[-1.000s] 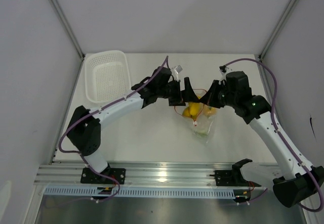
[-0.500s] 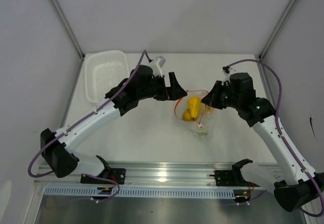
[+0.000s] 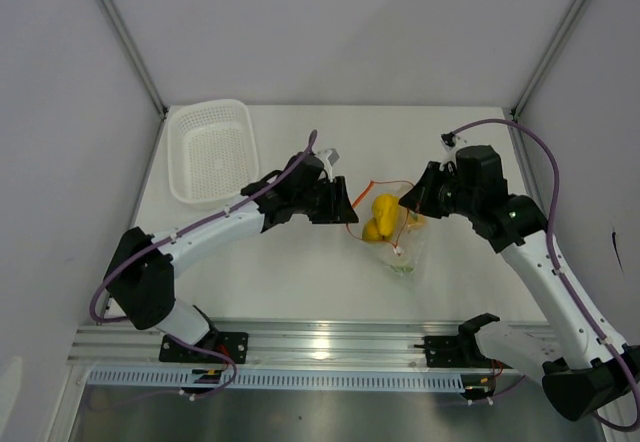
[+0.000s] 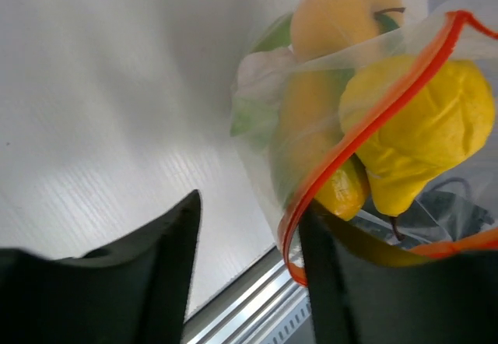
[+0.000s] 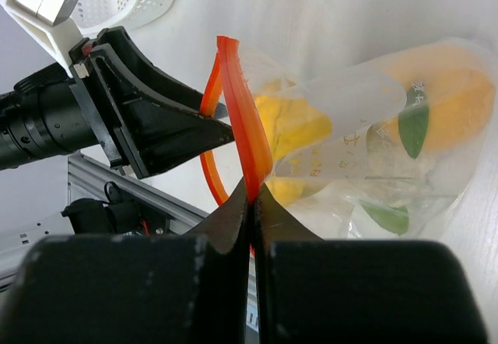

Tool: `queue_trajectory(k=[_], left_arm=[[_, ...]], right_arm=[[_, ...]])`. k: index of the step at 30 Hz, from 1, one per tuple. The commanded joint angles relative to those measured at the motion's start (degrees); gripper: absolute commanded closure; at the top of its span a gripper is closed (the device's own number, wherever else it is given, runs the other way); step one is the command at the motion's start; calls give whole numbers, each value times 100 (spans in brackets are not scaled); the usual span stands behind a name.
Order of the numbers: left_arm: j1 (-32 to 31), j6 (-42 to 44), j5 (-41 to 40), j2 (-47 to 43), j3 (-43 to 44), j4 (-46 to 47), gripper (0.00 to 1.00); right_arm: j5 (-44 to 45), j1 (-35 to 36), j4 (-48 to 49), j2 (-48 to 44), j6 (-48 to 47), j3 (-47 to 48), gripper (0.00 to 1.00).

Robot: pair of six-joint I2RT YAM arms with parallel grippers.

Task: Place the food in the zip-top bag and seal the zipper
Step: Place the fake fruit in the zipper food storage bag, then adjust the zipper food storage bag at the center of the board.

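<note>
The clear zip-top bag (image 3: 403, 254) hangs over the table's middle with its mouth open. Inside are the food pieces: a yellow pear-shaped fruit (image 4: 420, 134), an orange round fruit (image 4: 342, 13) and a white cauliflower-like piece (image 4: 257, 71). My right gripper (image 5: 253, 192) is shut on the orange-red zipper (image 5: 243, 138) at the mouth's right side and holds the bag up. My left gripper (image 4: 249, 266) is open at the mouth's left end. The zipper's bend (image 4: 289, 235) lies between its fingers, close against the right finger (image 4: 327, 282). In the top view the left gripper (image 3: 347, 209) faces the right gripper (image 3: 409, 202).
A white mesh basket (image 3: 212, 150) stands at the table's back left. An aluminium rail (image 3: 330, 342) runs along the near edge. Grey walls close in both sides.
My left gripper drew back up and left from the bag, then returned to the mouth's left end. My right gripper kept its hold on the zipper, almost still.
</note>
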Motion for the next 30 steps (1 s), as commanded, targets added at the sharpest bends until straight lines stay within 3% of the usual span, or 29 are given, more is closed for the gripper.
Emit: queue_trajectory(k=[1,4,7,11,16,20,30], left_arm=[[-46,-11,332,-44,9,522,50],[-46,-20,675,18,45,662,79],[-46,-46,1158,19,62,952,99],[-37,-143,1729,-69,228,1225,99],[-46,-485,2344,-402,580,1339,99],[-55,-565,2144,-798,669,1077,99],[-20,-749,1687,-579,-412,1312,99]], right_arm=[[-56,-8,231,-157,-15,109,100],[-74,-17,284,-130,-6,48,100],[-83,-17,328,-69,-33,-40,100],[40,-17,346,115,-226,-102,100],[409,0,-189,213,-542,574,100],[550,18,-375,-42,-569,944,100],[269,-17,424,195,-411,-453,100]])
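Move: The left edge of the zipper bag's orange-rimmed mouth lies between my left hand's half-closed fingers, about 1 cm to the right of their midpoint and at the same height. The yellow pear in the mouth is about 8 cm right, 2 cm ahead and 3 cm lower; the mango is some 5 cm right, 1 cm back and 5 cm down. From my right hand, already gripping the opposite rim, that left edge is roughly 12 cm left, level fore and aft, 9 cm lower. I shut my left fingers on the orange rim and pinch it, then swing that hand up about 12 cm while drawing some 4 cm back and 3 cm right, its fingers tilting about 20 degrees nearer level, before dropping back 3 cm. My right hand keeps its pinch, dips slightly, jerks up to about 3 cm above its start and comes down again, shaking the bag between both hands. ##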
